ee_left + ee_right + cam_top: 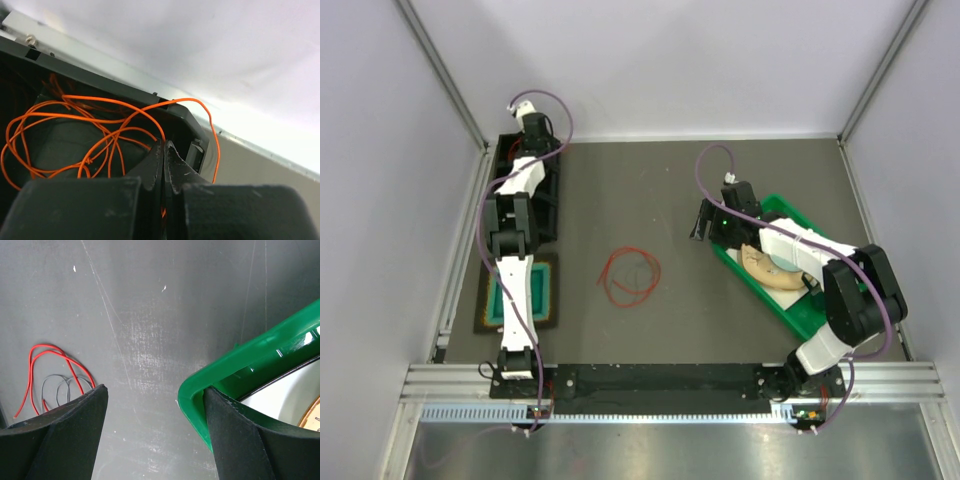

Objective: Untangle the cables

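Note:
A tangle of thin orange cables [75,120] lies in loose loops inside a black bin [185,120] at the table's far left. One strand arcs over the bin's rim. My left gripper [164,145] is shut on one orange strand, which shows between its closed jaws. Out on the grey table lies a second small heap of cables [628,275]: red loops [50,360] with a thin dark cable [57,387] among them. My right gripper [155,387] is open and holds nothing. It hangs over the table at the corner of a green tray [240,355], to the right of that heap.
The green tray [790,310] at the right holds a white plate and a tan object. The black bin [548,190] stands against the left wall. A dark mat with a teal item [545,290] lies under the left arm. Walls enclose the table on three sides.

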`<move>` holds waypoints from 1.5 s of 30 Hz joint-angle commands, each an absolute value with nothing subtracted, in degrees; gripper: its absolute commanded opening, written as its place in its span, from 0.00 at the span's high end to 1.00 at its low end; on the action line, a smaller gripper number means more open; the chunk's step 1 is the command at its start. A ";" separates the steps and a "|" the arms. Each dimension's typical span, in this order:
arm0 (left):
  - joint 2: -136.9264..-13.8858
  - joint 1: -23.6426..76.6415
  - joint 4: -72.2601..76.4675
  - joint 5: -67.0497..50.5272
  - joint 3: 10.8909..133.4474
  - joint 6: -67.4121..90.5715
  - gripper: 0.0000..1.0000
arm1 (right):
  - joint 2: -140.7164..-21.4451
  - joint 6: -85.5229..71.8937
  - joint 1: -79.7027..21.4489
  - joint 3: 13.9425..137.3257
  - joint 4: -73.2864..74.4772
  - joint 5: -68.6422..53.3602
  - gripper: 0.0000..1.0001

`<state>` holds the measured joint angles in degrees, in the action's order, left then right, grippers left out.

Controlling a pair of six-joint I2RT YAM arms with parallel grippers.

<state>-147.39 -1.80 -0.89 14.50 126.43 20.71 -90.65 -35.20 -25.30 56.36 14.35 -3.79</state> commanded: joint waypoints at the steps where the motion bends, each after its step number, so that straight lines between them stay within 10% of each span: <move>1: -139.23 -2.46 3.08 14.85 121.21 20.83 1.00 | -91.23 -36.56 -25.40 58.54 10.99 -7.12 0.24; 29: -131.03 -5.89 -1.89 4.95 116.50 23.64 1.00 | -90.62 -37.00 -25.49 58.01 10.11 -8.61 0.25; 36: -135.88 -4.84 -8.08 1.31 123.66 18.30 0.55 | -91.23 -37.18 -25.40 58.36 10.11 -8.88 0.25; 45: -138.86 3.94 -13.10 10.18 127.35 -3.65 0.51 | -92.55 -37.79 -25.40 58.80 9.76 -10.28 0.25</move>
<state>-137.23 -1.17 -11.16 5.26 124.20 9.54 -90.96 -35.66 -24.93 56.36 14.15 -4.82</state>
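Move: The end of the orange cable is already pinched in my left hand. The far compartment of the black bin, its destination, is centred about 7 cm left, level fore and aft, 5 cm below. The orange cable pile lies there, about 7 cm left and 6 cm below; the middle compartment is some 12 cm back and 6 cm left. From my idle right hand, the far compartment lies roughly 36 cm ahead, 50 cm left, slightly below. Keeping the orange cable pinched, I draw my left hand back and up about 5 cm each, easing some 3 cm left over the bin's far compartment. Then my fingers open about halfway and let go while I rise another 3 cm and edge forward; last, I swing about 5 cm right and sink slightly, the wrist turning clockwise. ##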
